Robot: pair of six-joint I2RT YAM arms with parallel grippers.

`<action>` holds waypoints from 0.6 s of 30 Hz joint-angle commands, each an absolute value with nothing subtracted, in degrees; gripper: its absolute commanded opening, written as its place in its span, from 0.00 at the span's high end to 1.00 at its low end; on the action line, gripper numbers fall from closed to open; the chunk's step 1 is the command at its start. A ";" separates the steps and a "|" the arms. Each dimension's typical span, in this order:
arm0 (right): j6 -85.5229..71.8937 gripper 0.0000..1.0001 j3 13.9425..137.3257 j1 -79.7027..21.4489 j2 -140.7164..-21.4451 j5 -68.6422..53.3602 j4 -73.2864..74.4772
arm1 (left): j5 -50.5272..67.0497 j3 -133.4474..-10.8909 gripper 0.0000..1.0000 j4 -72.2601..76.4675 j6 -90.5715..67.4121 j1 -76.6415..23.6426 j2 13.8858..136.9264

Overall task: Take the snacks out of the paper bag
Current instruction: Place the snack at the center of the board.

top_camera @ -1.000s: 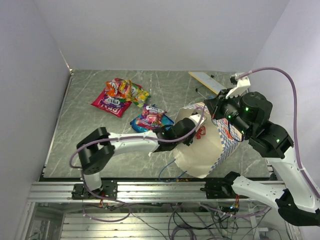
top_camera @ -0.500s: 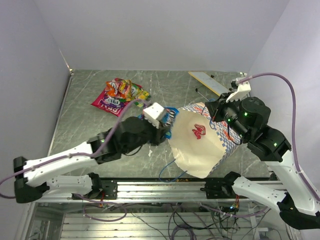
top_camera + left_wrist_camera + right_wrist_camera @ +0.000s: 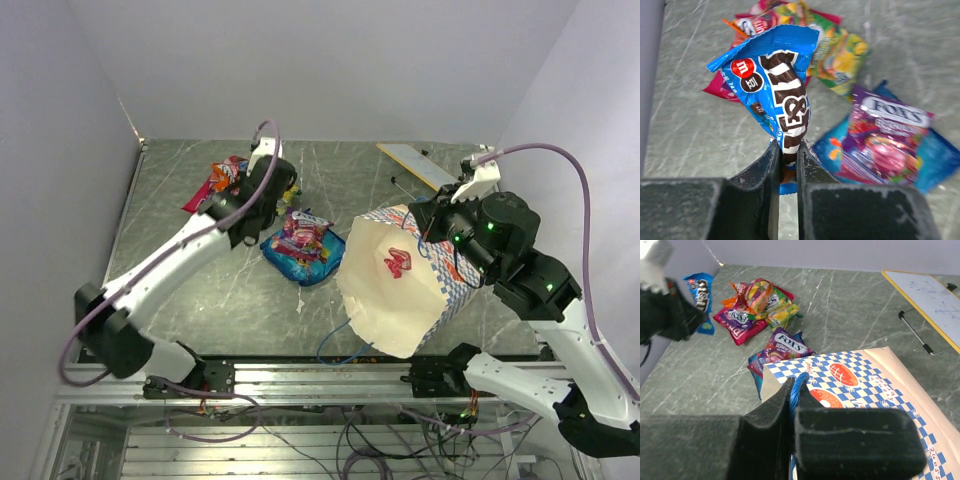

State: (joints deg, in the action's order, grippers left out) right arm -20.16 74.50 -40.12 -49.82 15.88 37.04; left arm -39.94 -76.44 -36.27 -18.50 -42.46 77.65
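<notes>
My left gripper (image 3: 787, 150) is shut on the lower end of a blue snack packet (image 3: 775, 80) with brown-and-white lettering and holds it in the air above the table, near the pile of snacks (image 3: 222, 178). That pile holds a red-pink packet (image 3: 735, 322) and a yellow-green one (image 3: 840, 55). A purple packet (image 3: 887, 132) lies on a larger blue one (image 3: 300, 262), just left of the paper bag (image 3: 400, 285). The blue-and-white checkered bag is tilted, its cream mouth facing the front. My right gripper (image 3: 795, 390) is shut on the bag's blue string handle (image 3: 801, 382) at its rim.
A whiteboard with a yellow edge (image 3: 415, 163) and a black clip lies at the back right. The bag's other blue string handle (image 3: 335, 345) trails onto the table by the front edge. Walls close in the left, back and right sides.
My left arm came out of the bag's mouth with the blue packet and swung left and to the back, over the pile. The right gripper and the bag barely moved.
</notes>
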 commanded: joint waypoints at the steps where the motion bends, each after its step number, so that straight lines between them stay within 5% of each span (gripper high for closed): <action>1: -18.68 1.00 76.70 -40.11 -49.78 15.69 37.55 | -36.62 -85.36 0.93 -43.41 -15.13 -35.86 86.55; 18: -16.90 1.00 79.63 -40.13 -50.63 15.83 39.61 | -31.79 -105.74 0.93 -41.74 1.06 -26.36 113.08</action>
State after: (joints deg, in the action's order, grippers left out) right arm -17.93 77.14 -40.12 -50.83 15.38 38.37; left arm -32.88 -102.76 -41.87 -2.46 -27.70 110.78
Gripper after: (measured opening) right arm 0.003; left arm 0.206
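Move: About 17 cm ahead of the left hand, 5 cm to its left and some 25 cm below lies the snack pile, where the held M&M's packet is being taken. The green-and-yellow candy bag, the pile's right end, is as far ahead but 4 cm right of the hand. The purple Loxx bag lies about 4 cm ahead and 10 cm right, nearly as low. From the right hand the pile is roughly 28 cm ahead, 37 cm left and 36 cm down. Swinging on forward without a pause, the left hand brings the M&M's packet towards the snack pile, about 13 cm outward while sinking some 7 cm and easing slightly left. Its fingers tip about 15 degrees further down and its left side rolls up by as much, the pinch on the packet's end unchanged. ##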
